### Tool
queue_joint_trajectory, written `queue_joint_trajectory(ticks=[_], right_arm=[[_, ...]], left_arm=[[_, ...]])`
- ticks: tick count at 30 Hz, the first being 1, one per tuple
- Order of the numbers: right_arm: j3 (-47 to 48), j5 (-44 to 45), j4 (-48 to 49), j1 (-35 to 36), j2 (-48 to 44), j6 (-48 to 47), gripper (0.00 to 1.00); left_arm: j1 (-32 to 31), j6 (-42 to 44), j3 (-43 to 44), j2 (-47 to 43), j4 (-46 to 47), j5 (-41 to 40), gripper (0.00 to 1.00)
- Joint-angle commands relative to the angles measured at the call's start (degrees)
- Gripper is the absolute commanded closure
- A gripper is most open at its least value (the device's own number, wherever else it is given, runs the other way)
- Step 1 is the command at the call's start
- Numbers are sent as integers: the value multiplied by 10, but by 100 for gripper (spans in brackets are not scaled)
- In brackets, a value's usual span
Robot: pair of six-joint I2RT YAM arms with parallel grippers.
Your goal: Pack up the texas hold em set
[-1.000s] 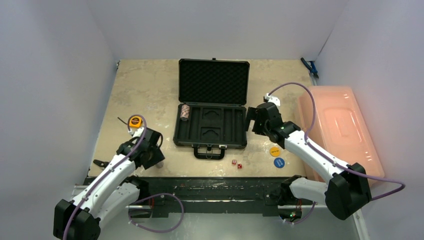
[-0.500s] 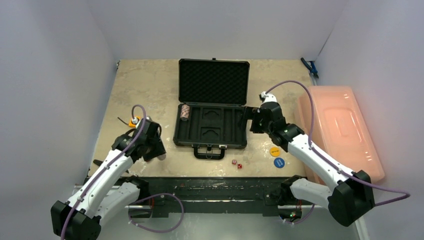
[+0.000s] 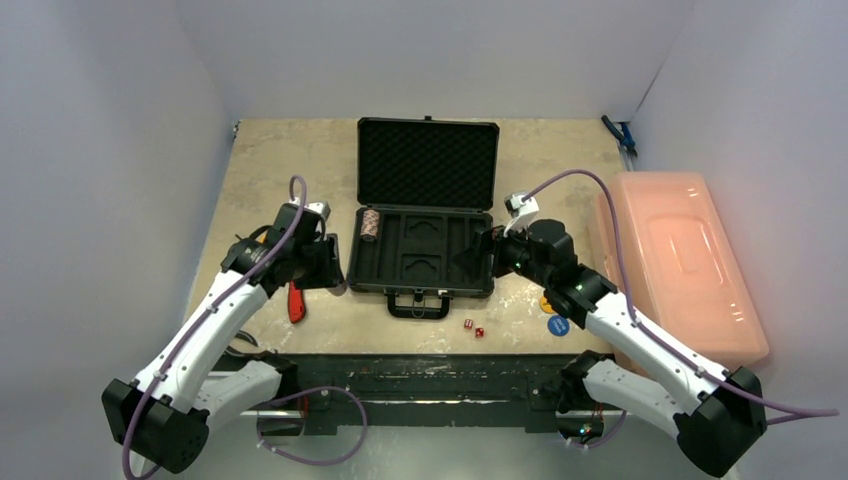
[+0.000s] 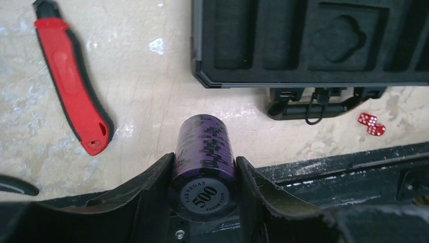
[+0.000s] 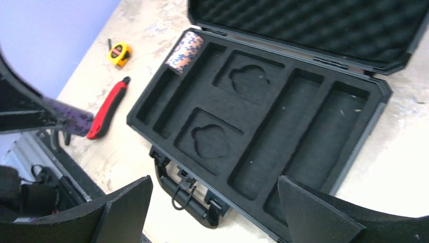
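The black briefcase [image 3: 455, 250] lies open mid-table with its foam lid [image 3: 427, 165] raised. One chip stack [image 3: 370, 223] lies in the moulded tray's far-left slot [image 5: 183, 52]. My left gripper [image 3: 325, 262] hangs just left of the case, shut on a purple chip stack [image 4: 205, 152] marked 500, which lies lengthwise between the fingers. My right gripper [image 3: 478, 255] hovers over the tray's right side, open wide and empty [image 5: 215, 179]. Two red dice [image 3: 473, 327] sit in front of the case handle [image 4: 308, 101]. A blue disc [image 3: 557, 325] lies right of them, with a yellow disc [image 3: 543, 298] mostly under my right arm.
A red-handled knife [image 3: 296, 300] lies on the table left of the case, below my left gripper [image 4: 73, 86]. A yellow tape measure [image 5: 120, 52] sits further left. A large pink bin [image 3: 690, 260] fills the right side. A blue tool [image 3: 620, 133] lies at the far right corner.
My left arm swung from the front-left of the table up and right to the case's left edge, uncovering the red knife. My right gripper moved left over the tray.
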Motion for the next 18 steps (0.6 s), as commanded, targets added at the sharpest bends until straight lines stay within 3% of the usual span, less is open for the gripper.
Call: queue_joint_trajectory(ticks=[1,9,18], right_arm=[[-28,-80,74,7,-25,-25,1],[-59,-164,142,13,-42,-29,1],[-112,-211,242,32,-59,-16,1]], left_arm=[[2,75,51,17,46,82,100],[2,132,127,88,56,175,100],[-5,93,154,150,74,255,100]])
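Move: The left gripper already holds the purple chip stack; the wide-open right gripper waits about 28 cm to its right, 6 cm farther out and 4 cm higher. From the left gripper, the case's middle is some 17 cm right, 7 cm ahead and 12 cm down, and the red cutter about 10 cm left, level with it and 14 cm down. From the right gripper, the purple stack is about 28 cm left, 6 cm back and 5 cm lower; the dice lie straight behind, some 15 cm back and 18 cm down. Bring the left gripper about 7 cm to the right, also some 3 cm forward and up, carrying the purple stack over the case's front-left corner; keep its grip while turning about 20 degrees clockwise and tipping the fingertips rightward. Meanwhile draw the empty, wide-open right gripper some 5 cm back and 4 cm left towards the stack, swinging it counter-clockwise by about 20 degrees. ##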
